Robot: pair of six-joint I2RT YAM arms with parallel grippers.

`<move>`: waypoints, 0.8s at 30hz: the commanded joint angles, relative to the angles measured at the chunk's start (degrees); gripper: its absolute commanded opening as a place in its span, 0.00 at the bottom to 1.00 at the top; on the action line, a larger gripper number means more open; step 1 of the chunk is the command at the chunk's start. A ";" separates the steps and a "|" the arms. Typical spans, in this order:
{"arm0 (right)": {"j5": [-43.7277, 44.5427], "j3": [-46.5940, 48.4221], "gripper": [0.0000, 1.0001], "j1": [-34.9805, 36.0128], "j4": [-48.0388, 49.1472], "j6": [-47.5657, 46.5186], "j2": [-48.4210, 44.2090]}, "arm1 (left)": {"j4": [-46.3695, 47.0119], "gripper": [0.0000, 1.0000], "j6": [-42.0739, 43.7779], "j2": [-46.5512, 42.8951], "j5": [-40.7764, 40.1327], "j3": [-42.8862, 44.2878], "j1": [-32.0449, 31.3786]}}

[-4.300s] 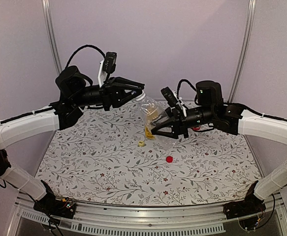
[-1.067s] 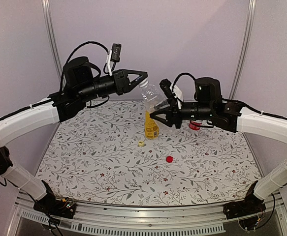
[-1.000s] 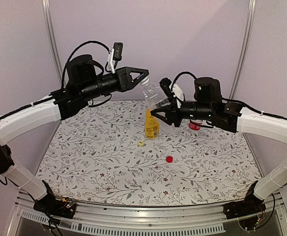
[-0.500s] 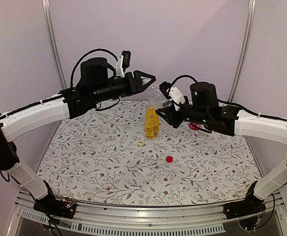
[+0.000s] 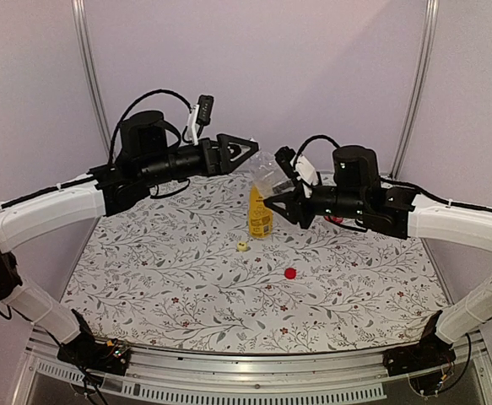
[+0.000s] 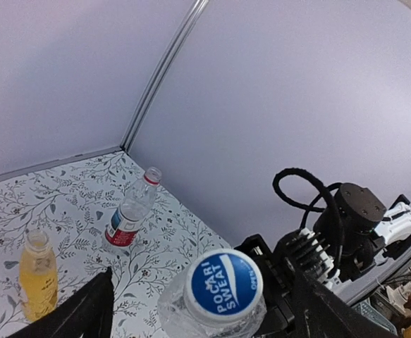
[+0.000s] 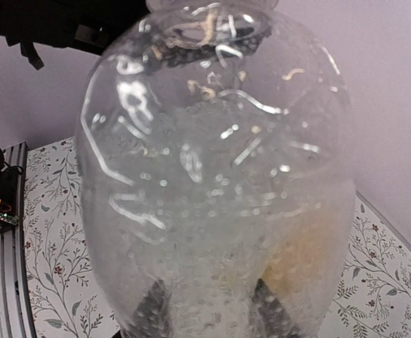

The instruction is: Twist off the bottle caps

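Observation:
My right gripper [image 5: 288, 199] is shut on the clear unlabelled bottle [image 5: 269, 175], holding it tilted in the air above the table's back. That bottle [image 7: 216, 176] fills the right wrist view, and the dark fingers [image 7: 153, 308] show through it. The blue cap [image 6: 223, 282] with its white mark sits on the bottle's neck. My left gripper [image 6: 209, 310] stands open around the cap, its fingers [image 6: 85, 313] apart from it on both sides. A yellow cap [image 5: 242, 246] and a red cap [image 5: 290, 272] lie loose on the cloth.
The bottle of yellow-orange liquid [image 5: 260, 215] stands uncapped just below the held bottle. The red-labelled bottle [image 6: 127, 215] stands uncapped near the back wall, behind my right arm. A floral cloth [image 5: 170, 287] covers the table, and metal posts [image 5: 89, 76] rise at the back corners.
My left gripper has opened and let go of the blue cap, which stays on the bottle. The right arm has brought the clear bottle slightly lower.

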 commanded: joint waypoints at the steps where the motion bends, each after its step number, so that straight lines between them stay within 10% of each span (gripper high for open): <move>1: -10.43 -0.88 0.26 -1.07 1.07 1.72 -2.62 | 10.80 0.88 4.01 -4.73 11.89 -4.12 3.25; 12: -32.18 0.91 0.26 -2.21 0.59 2.77 -1.45 | 17.89 0.75 8.35 -3.91 34.53 -3.39 5.66; 24: -38.31 2.56 0.26 -2.26 0.95 4.39 1.34 | 22.91 0.64 6.81 -1.25 40.42 -3.03 4.18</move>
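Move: The clear bottle's cap sits just off the left hand's open fingertips, about 2 cm to the right and 1 cm ahead; from the right hand, which holds the bottle's body, it is some 9 cm up, 4 cm left and 3 cm ahead. On the table well below the left hand, the yellow bottle stands about 18 cm ahead and 4 cm right, the yellow cap lies 12 cm ahead and 2 cm left, and the red cap 1 cm ahead and 12 cm right. Both hands swing back towards the bases together by nearly 9 cm, the left also rising some 5 cm and turning about 30 degrees clockwise, while the right, keeping its grip on the clear bottle's body, turns about 30 degrees counter-clockwise and drifts slightly left and up, so that the two end up pointing at each other. The left fingers stay around the cap's end of the bottle, wide open at first, then from midway they draw partly together about the white cap for a fresh hold without shutting. ##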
